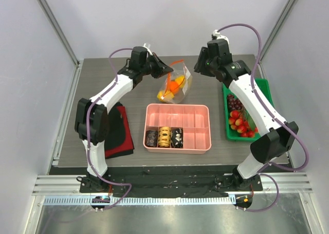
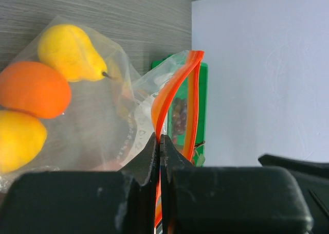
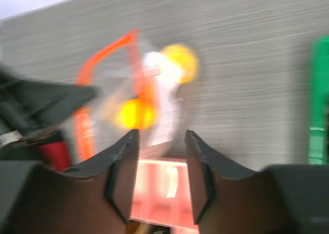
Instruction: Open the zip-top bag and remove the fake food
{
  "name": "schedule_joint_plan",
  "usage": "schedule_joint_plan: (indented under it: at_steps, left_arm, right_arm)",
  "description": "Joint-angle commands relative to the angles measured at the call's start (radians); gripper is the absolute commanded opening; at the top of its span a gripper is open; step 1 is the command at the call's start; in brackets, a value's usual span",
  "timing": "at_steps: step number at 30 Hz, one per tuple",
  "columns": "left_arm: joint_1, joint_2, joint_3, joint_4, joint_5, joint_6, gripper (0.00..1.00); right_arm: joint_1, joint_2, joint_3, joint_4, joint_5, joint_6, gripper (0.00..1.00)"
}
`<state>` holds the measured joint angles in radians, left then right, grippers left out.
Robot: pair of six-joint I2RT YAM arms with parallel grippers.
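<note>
The clear zip-top bag [image 1: 178, 86] hangs tilted above the table's back middle, its red-orange zip strip [image 2: 177, 77] parted into an open loop. My left gripper [image 2: 159, 139] is shut on one side of that strip, seen from above at the bag's upper left [image 1: 167, 68]. Fake food sits inside the bag: a yellow pear [image 2: 69, 51], an orange [image 2: 33, 89] and a yellow lemon [image 2: 18, 139]. My right gripper [image 3: 162, 136] is open with nothing between its fingers, just right of the bag's mouth [image 1: 198, 67]. The right wrist view is blurred.
A pink divided tray [image 1: 200, 136] lies in front of the bag and holds three dark and gold patterned cylinders [image 1: 164, 137]. A green tray [image 1: 263, 87] at the right holds a purple grape bunch [image 1: 235, 101] and red fruit [image 1: 240, 123]. A black-and-red cloth [image 1: 119, 133] lies at the left.
</note>
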<state>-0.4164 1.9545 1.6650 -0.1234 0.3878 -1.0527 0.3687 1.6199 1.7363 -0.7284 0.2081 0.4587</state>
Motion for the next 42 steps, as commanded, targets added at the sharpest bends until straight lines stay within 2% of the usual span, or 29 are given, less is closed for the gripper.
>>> schedule_joint_plan:
  at_steps: [1, 4, 7, 10, 15, 20, 26, 34, 42]
  left_arm:
    - [0.005, -0.045, 0.058, 0.039, 0.020, -0.018, 0.00]
    - [0.005, -0.042, 0.067, 0.038, 0.020, -0.021, 0.00]
    - [0.004, -0.045, 0.070, 0.036, 0.019, -0.020, 0.00]
    - [-0.002, -0.048, 0.072, 0.036, 0.019, -0.020, 0.00]
    - [-0.021, -0.052, 0.081, 0.036, 0.019, -0.029, 0.00]
    - [-0.068, -0.054, 0.114, 0.045, 0.002, -0.053, 0.00]
    - [-0.111, -0.028, 0.171, 0.106, -0.009, -0.148, 0.00]
    - [-0.147, -0.009, 0.193, 0.119, -0.041, -0.188, 0.00]
    - [-0.147, 0.023, 0.104, 0.172, -0.021, -0.193, 0.00]
  right_arm:
    - [0.042, -0.023, 0.014, 0.151, -0.110, 0.172, 0.37]
    - [0.068, 0.026, 0.032, 0.185, -0.154, 0.233, 0.22]
    - [0.087, 0.089, 0.074, 0.190, -0.191, 0.281, 0.12]
    - [0.107, 0.133, 0.123, 0.173, -0.232, 0.310, 0.07]
    - [0.122, 0.186, 0.144, 0.097, -0.230, 0.360, 0.06]
    - [0.122, 0.140, 0.039, 0.095, -0.162, 0.359, 0.05]
    - [0.082, 0.118, 0.000, 0.081, -0.142, 0.328, 0.05]
    - [0.016, 0.132, 0.061, 0.037, -0.171, 0.342, 0.05]
    - [0.010, 0.196, 0.137, -0.020, -0.265, 0.411, 0.05]
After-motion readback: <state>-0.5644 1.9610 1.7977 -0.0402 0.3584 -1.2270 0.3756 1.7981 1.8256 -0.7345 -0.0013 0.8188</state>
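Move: The right hand, empty and half open, has the zip-top bag's mouth about 10 cm to its left, 1 cm ahead and some 7 cm lower; inside the bag the orange lies about 10 cm left, 5 cm back and 22 cm down, with the upper yellow fruit roughly 7 cm left and 2 cm back, about as low. The pink organizer is some 9 cm left and 24 cm back of this hand. The left hand already pinches the rim: the mouth's middle is 3 cm right, 1 cm ahead and level, the orange 2 cm right, 5 cm back and 15 cm below. The right hand swings about 12 cm left while its fingers close fully, then sinks to some 7 cm below its start and comes back right, finally rising a little, so that its shut fingertips end at the bag's mouth between the orange rims, the hand rolled some 20 degrees left side up and tipped slightly further down. Meanwhile the left hand keeps its pinch on the orange rim and, after barely moving at first, carries it about 8 cm right and 8 cm up with a slight draw back, rolling about 10 degrees left side down and bringing the mouth to the right gripper. ##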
